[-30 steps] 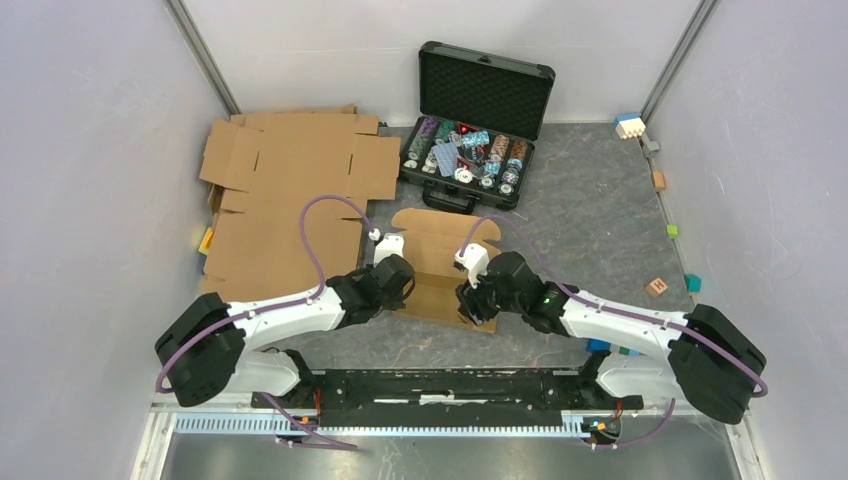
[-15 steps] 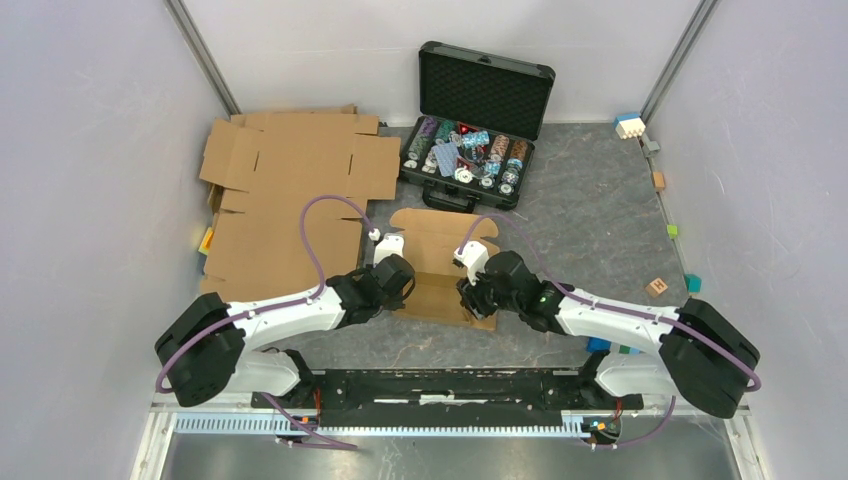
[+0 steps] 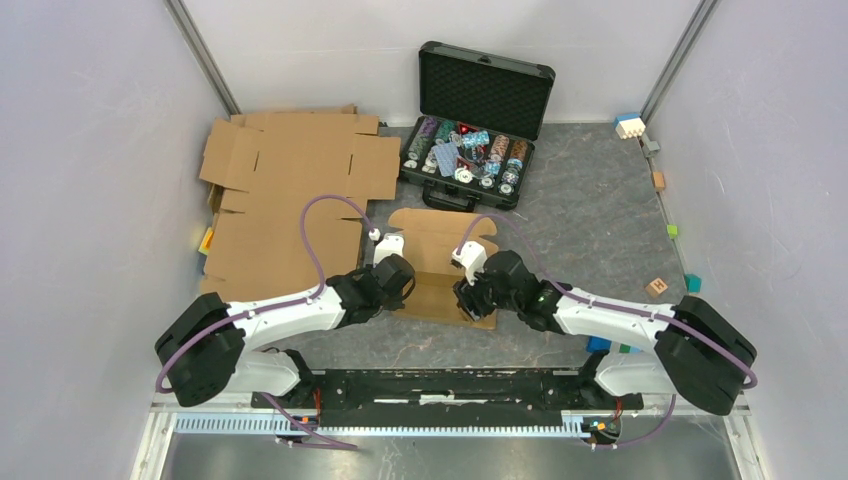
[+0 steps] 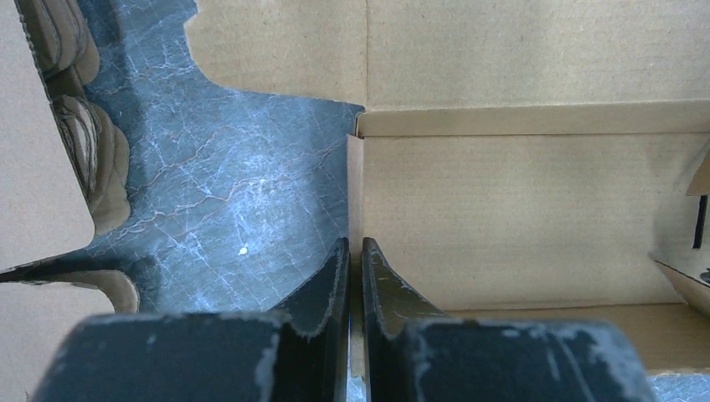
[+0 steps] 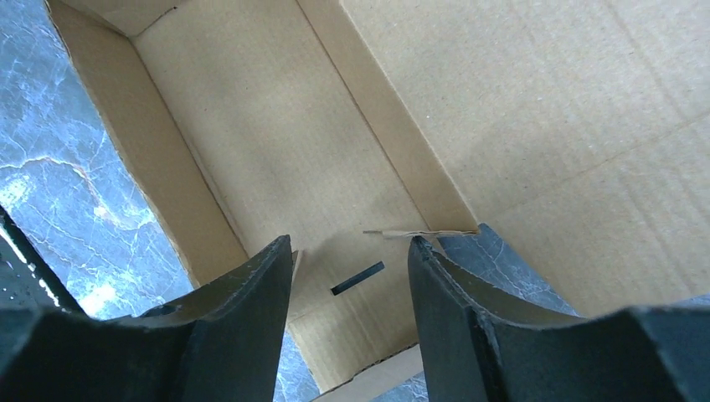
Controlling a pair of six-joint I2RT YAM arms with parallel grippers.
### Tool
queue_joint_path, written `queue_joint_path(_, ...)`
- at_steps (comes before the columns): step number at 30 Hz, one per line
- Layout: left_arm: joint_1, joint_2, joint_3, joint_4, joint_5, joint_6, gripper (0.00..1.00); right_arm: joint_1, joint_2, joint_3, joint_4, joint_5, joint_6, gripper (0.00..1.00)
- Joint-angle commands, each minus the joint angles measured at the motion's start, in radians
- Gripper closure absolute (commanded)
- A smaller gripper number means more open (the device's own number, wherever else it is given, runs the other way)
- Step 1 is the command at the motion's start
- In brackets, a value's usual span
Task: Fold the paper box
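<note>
The paper box (image 3: 440,240) is a brown cardboard mailer lying mid-table, partly folded, its lid flap flat toward the case. My left gripper (image 3: 397,283) is at its left side. In the left wrist view that gripper (image 4: 356,244) is shut on the upright left wall of the paper box (image 4: 519,201), whose thin edge runs between the fingers. My right gripper (image 3: 470,292) hovers over the box's near right end. In the right wrist view it (image 5: 352,244) is open above the paper box floor (image 5: 276,126) and a dark slot (image 5: 357,278), with raised flap edges close to both fingertips.
Bigger flat cardboard sheets (image 3: 290,190) cover the table's left side. An open black case of chips (image 3: 470,130) stands at the back, just beyond the box. Small coloured blocks (image 3: 657,287) lie along the right edge, and a white one (image 3: 629,125) sits at the back right corner.
My right gripper has shifted slightly to the left over the box's near right end. The left arm and the box have not visibly moved.
</note>
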Motion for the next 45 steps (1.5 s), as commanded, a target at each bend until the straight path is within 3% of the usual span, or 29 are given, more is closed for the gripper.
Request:
queue_joint_path(1,-0.004,0.002,0.040,-0.001,-0.025,-0.009,0.89,-0.014,-0.059,0.031,0.049,-0.023,-0.006,0.40)
queue_joint_path(4,-0.004,0.003,0.042,-0.001,-0.027,-0.013,0.88,-0.020,-0.109,0.029,0.041,-0.050,0.009,0.38)
queue_joint_path(13,-0.004,0.012,0.062,-0.022,-0.041,-0.013,0.88,-0.035,-0.312,-0.016,-0.101,0.024,0.050,0.16)
queue_joint_path(16,-0.004,0.008,0.060,-0.023,-0.046,-0.016,0.88,-0.063,-0.392,-0.076,-0.153,0.090,0.088,0.14)
queue_joint_path(21,-0.004,0.010,0.059,-0.018,-0.045,-0.017,0.88,-0.148,-0.513,-0.208,-0.172,0.035,0.176,0.11)
queue_joint_path(24,-0.004,0.008,0.057,-0.018,-0.045,-0.017,0.88,-0.196,-0.574,-0.289,-0.099,-0.089,0.265,0.02)
queue_joint_path(27,-0.004,0.007,0.054,-0.016,-0.045,-0.017,0.88,-0.218,-0.618,-0.353,0.004,-0.168,0.407,0.02)
queue_joint_path(36,-0.004,0.010,0.055,-0.012,-0.042,-0.016,0.88,-0.236,-0.551,-0.469,0.220,-0.145,0.756,0.02)
queue_joint_path(40,-0.004,0.004,0.054,-0.011,-0.038,-0.015,0.88,-0.238,-0.521,-0.469,0.191,-0.094,0.832,0.02)
queue_joint_path(45,-0.004,0.011,0.054,-0.005,-0.034,-0.015,0.88,-0.238,-0.498,-0.506,0.330,-0.173,0.928,0.02)
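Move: The right hand has its half-open fingers inside the tray's open right end, by the corner tabs. The unfolded end flap lies about 4 cm to its right, level fore and aft and 2 cm lower. The tray floor's middle is some 6 cm left, 1 cm ahead and 3 cm below; the lid panel some 12 cm ahead and 5 cm left. For the left hand, pinching the tray's left wall, that end flap is about 18 cm to the right, level fore and aft and 2 cm lower. Up about 7 cm out of the tray's right end, the right hand then swings some 8 cm right and a little back over the end flap, sinks to its starting height and eases 2 cm left again. It rolls about 50 degrees, clockwise seen from behind the wrist, and spreads its fingers wide around the flap. The left hand stays put, still pinching the left wall. ##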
